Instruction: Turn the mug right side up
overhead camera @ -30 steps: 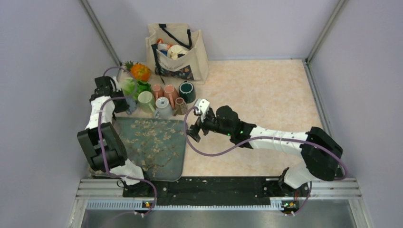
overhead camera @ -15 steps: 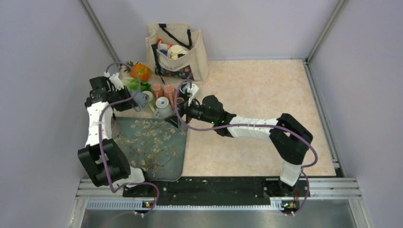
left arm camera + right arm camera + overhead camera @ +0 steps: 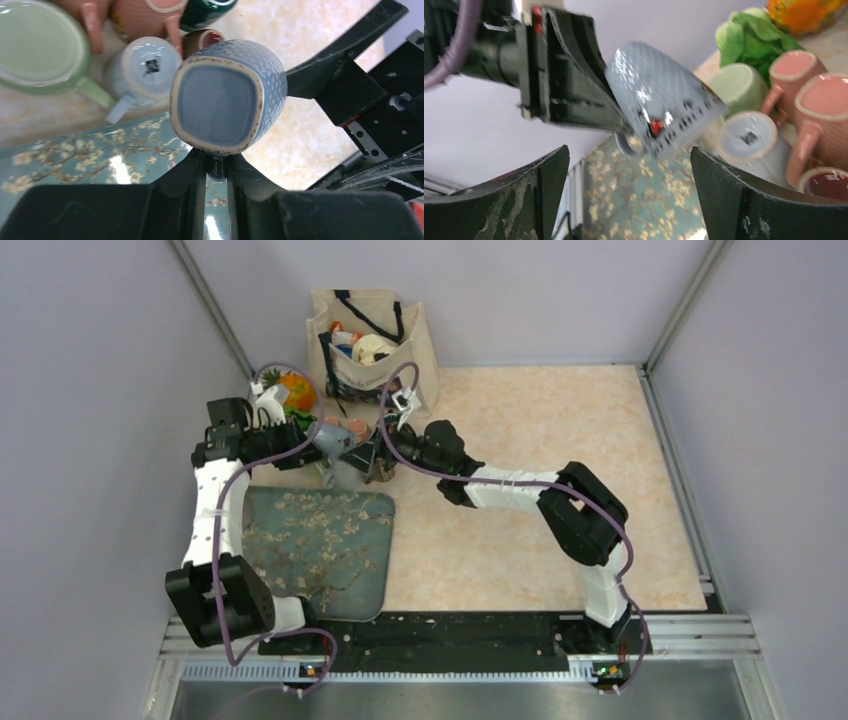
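Observation:
The mug [image 3: 220, 97] is blue-grey with a textured wall. It hangs tilted in the air, its base facing the left wrist camera. My left gripper [image 3: 216, 170] is shut on its handle. From above, the mug [image 3: 331, 438] hovers over the row of cups at the tray's far edge, with the left gripper [image 3: 311, 439] at its left. My right gripper [image 3: 377, 447] is just right of it, open. In the right wrist view the mug [image 3: 659, 102] sits ahead of the wide-apart right gripper [image 3: 639, 200], untouched by its fingers [image 3: 531, 200].
Below the mug stand a green mug [image 3: 40, 47], an upside-down pale mug [image 3: 145, 65], pink mugs [image 3: 140, 15], a dark green mug [image 3: 205, 7] and a small brown cup [image 3: 202, 40]. A blossom-patterned tray [image 3: 310, 550] lies near left. A tote bag [image 3: 375, 340] and toy vegetables [image 3: 295, 390] sit behind.
The left arm has carried the mug rightward over the cups. The right arm has stretched far left toward it, and its jaws have narrowed slightly.

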Action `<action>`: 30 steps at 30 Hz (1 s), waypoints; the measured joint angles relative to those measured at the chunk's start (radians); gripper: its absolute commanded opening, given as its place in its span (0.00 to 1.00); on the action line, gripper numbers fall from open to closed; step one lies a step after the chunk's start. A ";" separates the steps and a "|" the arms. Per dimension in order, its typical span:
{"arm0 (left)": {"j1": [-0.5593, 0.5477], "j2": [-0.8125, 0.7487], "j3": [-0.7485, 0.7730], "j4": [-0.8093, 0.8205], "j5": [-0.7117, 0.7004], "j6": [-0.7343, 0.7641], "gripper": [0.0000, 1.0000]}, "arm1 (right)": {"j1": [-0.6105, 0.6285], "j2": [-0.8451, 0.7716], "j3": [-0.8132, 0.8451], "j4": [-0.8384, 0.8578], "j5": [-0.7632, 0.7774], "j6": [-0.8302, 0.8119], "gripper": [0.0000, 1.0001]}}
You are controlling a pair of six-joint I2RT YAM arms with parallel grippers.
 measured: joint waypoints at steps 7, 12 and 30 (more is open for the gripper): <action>-0.030 -0.047 0.017 0.002 0.098 -0.077 0.00 | -0.013 0.055 0.096 0.071 -0.064 0.158 0.72; -0.057 -0.064 0.025 0.022 0.143 -0.109 0.00 | -0.022 0.075 0.095 0.157 -0.105 0.246 0.44; 0.011 -0.018 0.048 -0.097 0.041 0.038 0.72 | -0.033 -0.075 0.053 -0.214 -0.011 -0.256 0.00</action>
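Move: The left gripper already pinches the blue mug's handle. The mug's middle lies about 5 cm right, 2 ahead and 1 above it; the open right fingers are about 10 cm right, level. From the right gripper the blue mug is some 6 cm left, 2 ahead and 1 above. Nearly 18 below that hand, the white mug stands 4 left and 1 ahead, the brown mug 4 right and 2 ahead, the pink mug 8 straight ahead. Bring the left gripper right and up, about 5 cm each, carrying the blue mug to the right fingers while the right gripper rises alongside, tipping its fingers up. Close the right fingers on the mug's rim, then open the left off the handle and draw it back left. Take the right gripper down about 4.5 cm, slightly right and forward, tipping its fingers down some 25 degrees. ##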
